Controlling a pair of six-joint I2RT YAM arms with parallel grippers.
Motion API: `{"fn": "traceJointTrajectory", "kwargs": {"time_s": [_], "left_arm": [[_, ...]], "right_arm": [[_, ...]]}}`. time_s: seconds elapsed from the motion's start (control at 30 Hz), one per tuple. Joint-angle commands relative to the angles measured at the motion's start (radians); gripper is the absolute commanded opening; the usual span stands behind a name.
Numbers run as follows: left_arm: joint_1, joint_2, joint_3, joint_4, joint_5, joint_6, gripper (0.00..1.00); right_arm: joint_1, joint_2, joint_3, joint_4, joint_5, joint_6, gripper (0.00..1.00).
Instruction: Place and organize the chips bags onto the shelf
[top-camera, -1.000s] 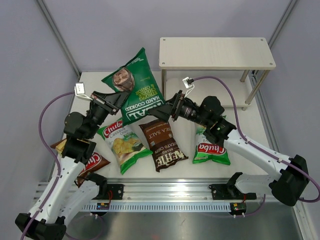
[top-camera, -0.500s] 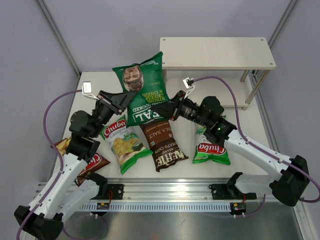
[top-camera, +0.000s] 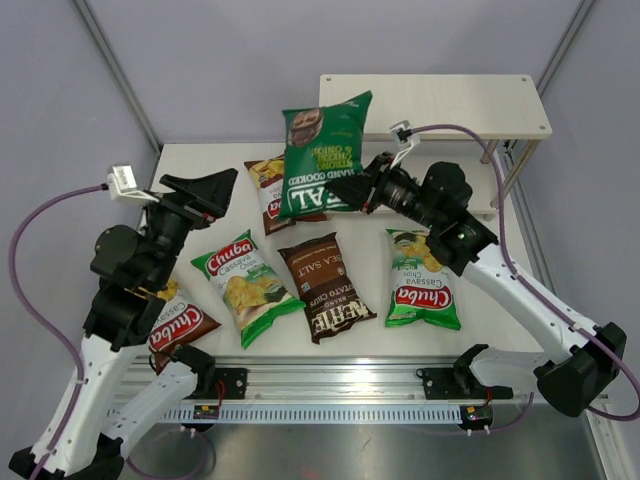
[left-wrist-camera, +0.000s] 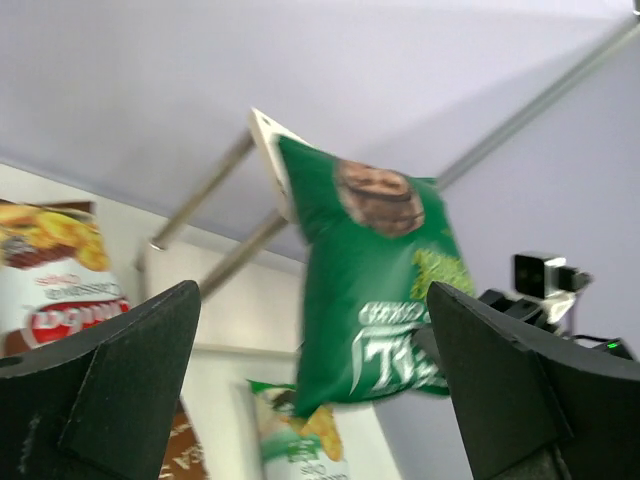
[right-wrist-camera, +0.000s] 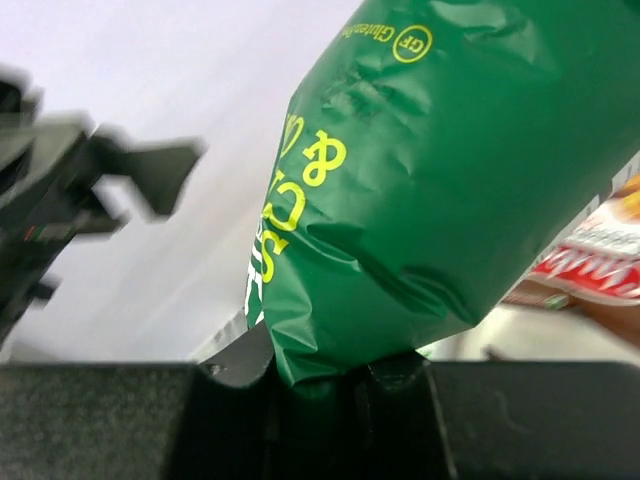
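The dark green chips bag (top-camera: 325, 150) hangs in the air, just left of the shelf (top-camera: 470, 105). My right gripper (top-camera: 362, 192) is shut on its lower right edge. In the right wrist view the crumpled bag (right-wrist-camera: 450, 170) is pinched between the right gripper (right-wrist-camera: 345, 385) fingers. My left gripper (top-camera: 213, 190) stands open, apart from the bag and to its left. In the left wrist view the bag (left-wrist-camera: 370, 290) floats beyond the wide-open left gripper (left-wrist-camera: 320, 400), touching neither finger.
On the table lie a light green bag (top-camera: 245, 285), a dark brown bag (top-camera: 325, 287), another light green bag (top-camera: 420, 280), a brown-red bag (top-camera: 178, 322) by the left arm and a brown-red bag (top-camera: 265, 190) behind the hanging one.
The left gripper let go of the dark green bag and drew back to the left. The right gripper shut on the bag and carried it right, up toward the shelf.
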Motion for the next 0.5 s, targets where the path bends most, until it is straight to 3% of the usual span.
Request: {"fn": "traceJointTrajectory", "kwargs": {"time_s": [0.0, 0.2, 0.47], "left_arm": [[0.003, -0.049, 0.067, -0.205, -0.174, 0.174, 0.99], [0.003, -0.135, 0.024, -0.308, -0.219, 0.295, 0.99], [0.003, -0.002, 0.102, -0.548, -0.155, 0.461, 0.99]], "right_arm": [[-0.079, 0.006, 0.163, -0.019, -0.034, -0.024, 0.14], [-0.237, 0.136, 0.407, -0.156, -0.162, -0.006, 0.13], [-0.417, 0.398, 0.679, -0.268, -0.310, 0.085, 0.15]]}}
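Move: Some 24 cm ahead and 15 cm to the right of the right hand, which already holds the green chips bag, lies the middle of the top shelf board, about 9 cm lower. Well below this hand, the brown Chuba bag is roughly 20 cm ahead and 17 cm left, and the dark brown bag about level and 6 cm left. From the empty left hand, the cassava bag lies about 4 cm ahead, 2 cm right and 40 cm below. Carrying the green bag by its pinched corner, the right hand swings forward about 12 cm towards the top shelf board while rising and shifting right, levelling off at the end and turning slightly clockwise. The open left hand goes left first, then sinks about 7 cm towards the cassava bag, rolling its left side up. ##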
